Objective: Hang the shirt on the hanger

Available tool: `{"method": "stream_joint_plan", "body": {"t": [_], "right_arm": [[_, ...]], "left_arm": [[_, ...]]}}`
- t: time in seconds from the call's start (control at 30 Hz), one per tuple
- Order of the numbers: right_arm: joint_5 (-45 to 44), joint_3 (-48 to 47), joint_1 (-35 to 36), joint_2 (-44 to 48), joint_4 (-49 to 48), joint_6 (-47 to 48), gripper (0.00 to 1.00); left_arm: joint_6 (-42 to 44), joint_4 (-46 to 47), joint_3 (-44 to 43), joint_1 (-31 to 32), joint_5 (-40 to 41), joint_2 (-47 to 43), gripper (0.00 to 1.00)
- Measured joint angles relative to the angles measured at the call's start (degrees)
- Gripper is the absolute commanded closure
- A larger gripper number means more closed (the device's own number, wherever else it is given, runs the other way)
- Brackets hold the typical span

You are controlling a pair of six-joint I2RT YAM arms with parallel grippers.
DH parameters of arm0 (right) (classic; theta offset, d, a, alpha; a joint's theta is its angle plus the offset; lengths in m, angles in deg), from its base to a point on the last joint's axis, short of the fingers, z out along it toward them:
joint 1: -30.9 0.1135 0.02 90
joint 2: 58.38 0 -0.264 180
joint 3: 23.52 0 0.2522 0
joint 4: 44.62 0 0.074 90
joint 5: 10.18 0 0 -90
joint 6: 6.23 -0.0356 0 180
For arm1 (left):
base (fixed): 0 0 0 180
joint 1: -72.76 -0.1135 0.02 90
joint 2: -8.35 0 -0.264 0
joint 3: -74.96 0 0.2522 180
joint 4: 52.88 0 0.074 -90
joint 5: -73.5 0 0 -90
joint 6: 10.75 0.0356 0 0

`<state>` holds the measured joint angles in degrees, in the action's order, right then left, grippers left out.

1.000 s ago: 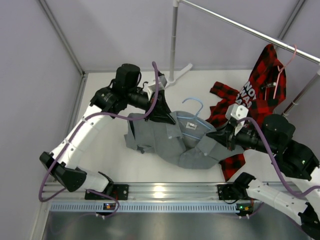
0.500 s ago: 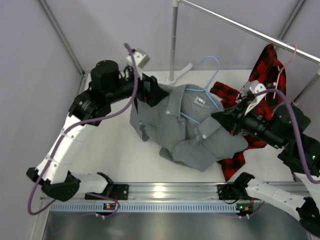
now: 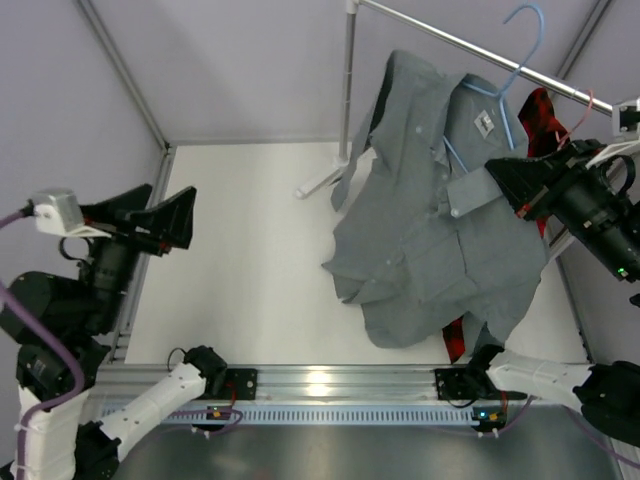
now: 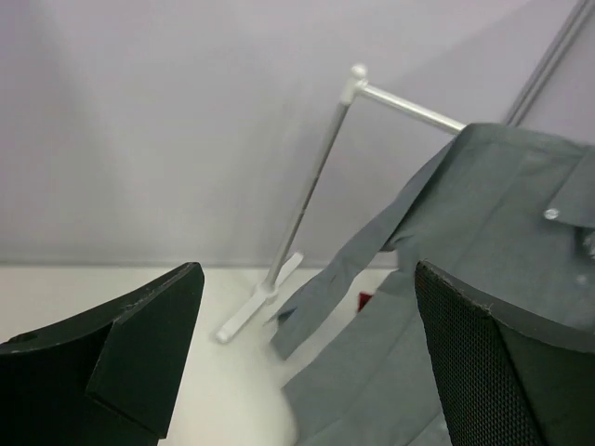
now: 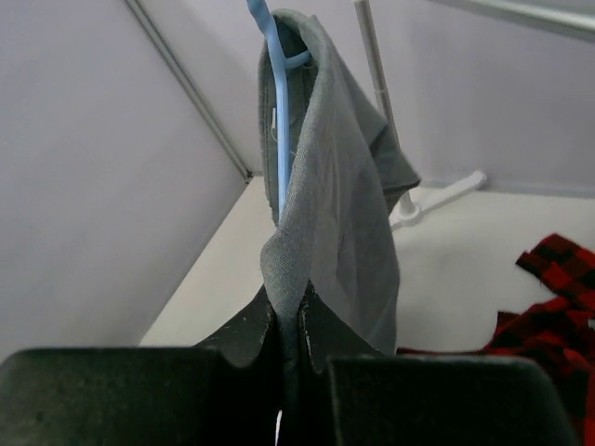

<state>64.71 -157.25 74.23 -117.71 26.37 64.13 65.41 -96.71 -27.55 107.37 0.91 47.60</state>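
Note:
The grey-green shirt (image 3: 430,230) hangs in the air on the light-blue hanger (image 3: 527,55), whose hook rises above the collar near the rail. My right gripper (image 3: 495,175) is shut on the shirt's shoulder cloth. In the right wrist view the cloth (image 5: 344,186) is pinched between the jaws of the right gripper (image 5: 290,311), and the blue hanger wire (image 5: 281,121) runs up inside it. My left gripper (image 3: 170,195) stands open far to the left, apart from the shirt. The left wrist view shows the left gripper (image 4: 307,269) empty, with the shirt (image 4: 502,204) beyond.
A metal clothes rail (image 3: 450,40) crosses the back right on an upright pole (image 3: 348,80) with a white foot (image 3: 320,180). Behind the grey shirt, a red-and-black plaid shirt (image 3: 540,105) hangs on a pink hanger (image 3: 580,110). White walls close the left and back sides.
The right gripper has lifted the shirt and hanger off the table up to the rail. The left gripper let go of the shirt, opened and drew back to the left.

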Motion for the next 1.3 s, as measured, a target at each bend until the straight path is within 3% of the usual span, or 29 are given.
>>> {"method": "stream_joint_plan", "body": {"t": [0.2, 0.33, 0.43, 0.63, 0.83, 0.97, 1.17, 1.3], "right_arm": [[-3.5, 12.8, 0.0, 3.0, 0.3, -5.9, 1.0], [-8.9, 20.3, 0.0, 3.5, -1.1, -9.2, 1.0], [-13.9, 20.5, 0.0, 0.7, -2.0, -10.2, 1.0], [-20.2, 10.5, -1.3, -11.3, -5.6, -9.6, 1.0], [-16.6, 6.2, -12.3, -20.4, -10.2, -12.6, 1.0], [-15.6, 5.7, -15.9, -24.3, -12.8, -15.7, 1.0], [-15.3, 2.1, -16.0, -29.0, -16.2, -18.6, 1.0], [-15.8, 5.0, -16.0, -28.8, -20.3, -21.4, 1.0]], "left_arm": [[-0.4, -0.8, 23.7, 0.0, 4.2, -9.8, 0.02], [-0.4, -1.5, 37.6, 0.0, 6.2, -11.3, 0.02], [-0.7, -1.6, 44.2, -0.6, 8.0, -11.3, 0.02], [-1.1, 0.1, 45.8, -11.3, 8.2, -11.9, 0.02], [-2.0, 0.1, 47.7, -18.4, 8.3, -14.7, 0.02], [-2.6, 0.1, 48.0, -20.3, 8.4, -16.3, 0.02], [-2.8, 0.2, 48.1, -20.7, 7.4, -17.7, 0.02], [-2.8, 0.2, 48.1, -21.4, 6.6, -17.7, 0.02]]}}
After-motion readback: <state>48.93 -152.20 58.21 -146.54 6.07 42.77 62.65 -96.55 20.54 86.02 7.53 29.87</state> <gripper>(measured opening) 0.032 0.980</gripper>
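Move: The right hand holds the grey shirt with the blue hanger inside, its hook about 15 cm above the fingers and 8 cm ahead. The rail is its goal, some 30 cm ahead, 2 cm right and 4 cm up. The pink hanger sits about 20 cm ahead, 20 cm right and level in height. From the empty left hand that rail spot is roughly 30 cm ahead, 45 cm right and 4 cm up. Right hand dips, carrying shirt and hanger some 25 cm forward towards the rail; open left sinks nearly 30. ##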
